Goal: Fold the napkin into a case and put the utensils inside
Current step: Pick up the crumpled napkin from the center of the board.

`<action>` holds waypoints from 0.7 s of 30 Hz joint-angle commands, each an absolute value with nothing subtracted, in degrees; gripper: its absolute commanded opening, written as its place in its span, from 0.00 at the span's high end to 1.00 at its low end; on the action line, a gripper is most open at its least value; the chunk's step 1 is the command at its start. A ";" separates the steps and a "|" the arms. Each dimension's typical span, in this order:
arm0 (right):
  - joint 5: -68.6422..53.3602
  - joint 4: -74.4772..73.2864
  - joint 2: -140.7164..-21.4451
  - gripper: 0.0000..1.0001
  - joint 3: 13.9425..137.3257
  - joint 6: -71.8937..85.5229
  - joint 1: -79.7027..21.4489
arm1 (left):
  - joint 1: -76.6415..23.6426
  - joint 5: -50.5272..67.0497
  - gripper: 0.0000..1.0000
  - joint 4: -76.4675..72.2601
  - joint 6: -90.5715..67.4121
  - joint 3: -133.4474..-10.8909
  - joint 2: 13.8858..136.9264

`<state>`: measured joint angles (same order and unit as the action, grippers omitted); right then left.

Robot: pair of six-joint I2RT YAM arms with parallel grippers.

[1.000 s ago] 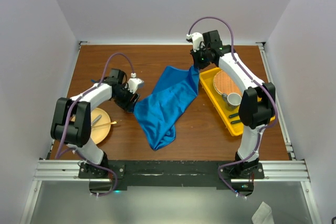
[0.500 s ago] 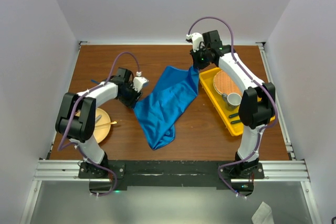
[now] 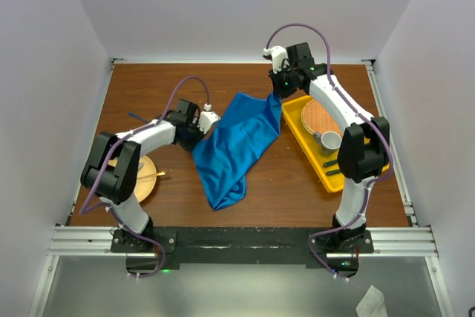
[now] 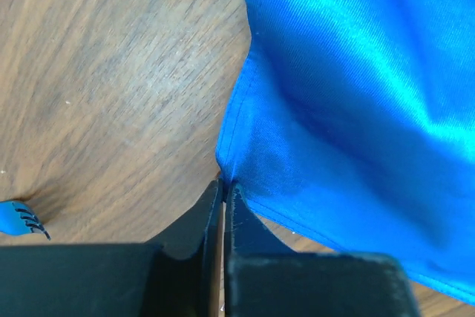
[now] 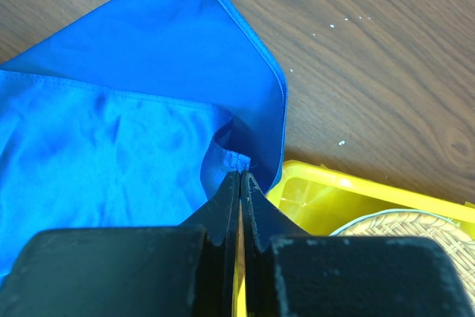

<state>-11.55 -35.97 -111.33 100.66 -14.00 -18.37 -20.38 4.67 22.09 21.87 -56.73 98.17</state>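
The bright blue napkin (image 3: 237, 142) lies crumpled and stretched slantwise across the middle of the table, unfolded. My left gripper (image 3: 199, 137) is shut on its left edge, and the left wrist view shows the hem (image 4: 230, 161) pinched at the tips of the gripper (image 4: 223, 183). My right gripper (image 3: 276, 94) is shut on the napkin's far right corner, lifted a little beside the tray; the right wrist view shows this gripper (image 5: 243, 172) holding bunched cloth (image 5: 148, 139). Of the utensils, the blue fork (image 4: 22, 219) shows its tines, and lies on the wood at the left (image 3: 135, 116). The purple one is out of view.
A yellow tray (image 3: 297, 135) on the right holds a wicker mat (image 3: 319, 116), a mug (image 3: 329, 141) and dark pieces. A yellow plate (image 3: 145, 183) with gold cutlery sits near the left arm's base. White walls enclose the table.
My left gripper has moved right to the napkin's left edge and shut on it. The right gripper has kept its grip without moving.
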 commanded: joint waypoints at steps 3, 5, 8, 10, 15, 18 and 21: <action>-12.65 -35.51 -106.18 1.00 102.39 -14.15 -18.54 | -14.62 8.25 1.00 28.38 20.57 -60.09 98.01; -13.01 -34.72 -104.78 1.00 102.39 -14.24 -18.46 | -10.83 14.11 1.00 32.06 19.43 -63.62 96.16; -14.23 -33.31 -102.23 1.00 103.27 -14.06 -18.46 | -5.72 18.27 1.00 35.93 19.07 -70.03 91.59; -14.50 -31.65 -100.73 1.00 103.80 -13.45 -18.46 | -4.57 17.93 1.00 37.17 18.46 -73.73 87.55; -14.24 -26.29 -94.32 1.00 102.66 -10.02 -18.46 | -1.94 18.02 1.00 36.65 15.30 -79.09 78.77; -13.71 -23.74 -91.86 1.00 103.09 -8.35 -18.46 | -0.27 17.32 1.00 36.30 12.40 -81.73 75.43; -12.83 -20.41 -90.09 1.00 103.27 -6.60 -18.46 | 0.00 16.35 1.00 34.81 10.73 -84.02 72.70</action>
<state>-13.04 -27.99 -93.27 101.08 -10.13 -18.37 -1.06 16.14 35.27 14.39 -81.14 74.78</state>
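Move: The blue napkin is already pinched by both hands. Its middle lies about 12 cm right of the left hand and level with it front to back, hardly higher; from the right hand it is some 8 cm back, 10 cm left and 12 cm down. The plate is roughly 16 cm left of the left hand and 8 cm back, the blue fork about 13 cm left and 7 cm ahead. The yellow tray's middle sits some 17 cm right of the right hand, 6 cm back and 14 cm down. The napkin is hoisted by its two pinched corners: the left hand first draws its corner left, away from the right hand, and a little forward, then sweeps it almost straight up, nearly 30 cm in all, its fingers tipping up and outward. The right hand, starting a touch later, rises about 18 cm, easing slightly back as its fingers tilt up the same way. Both grippers stay shut on the cloth. ##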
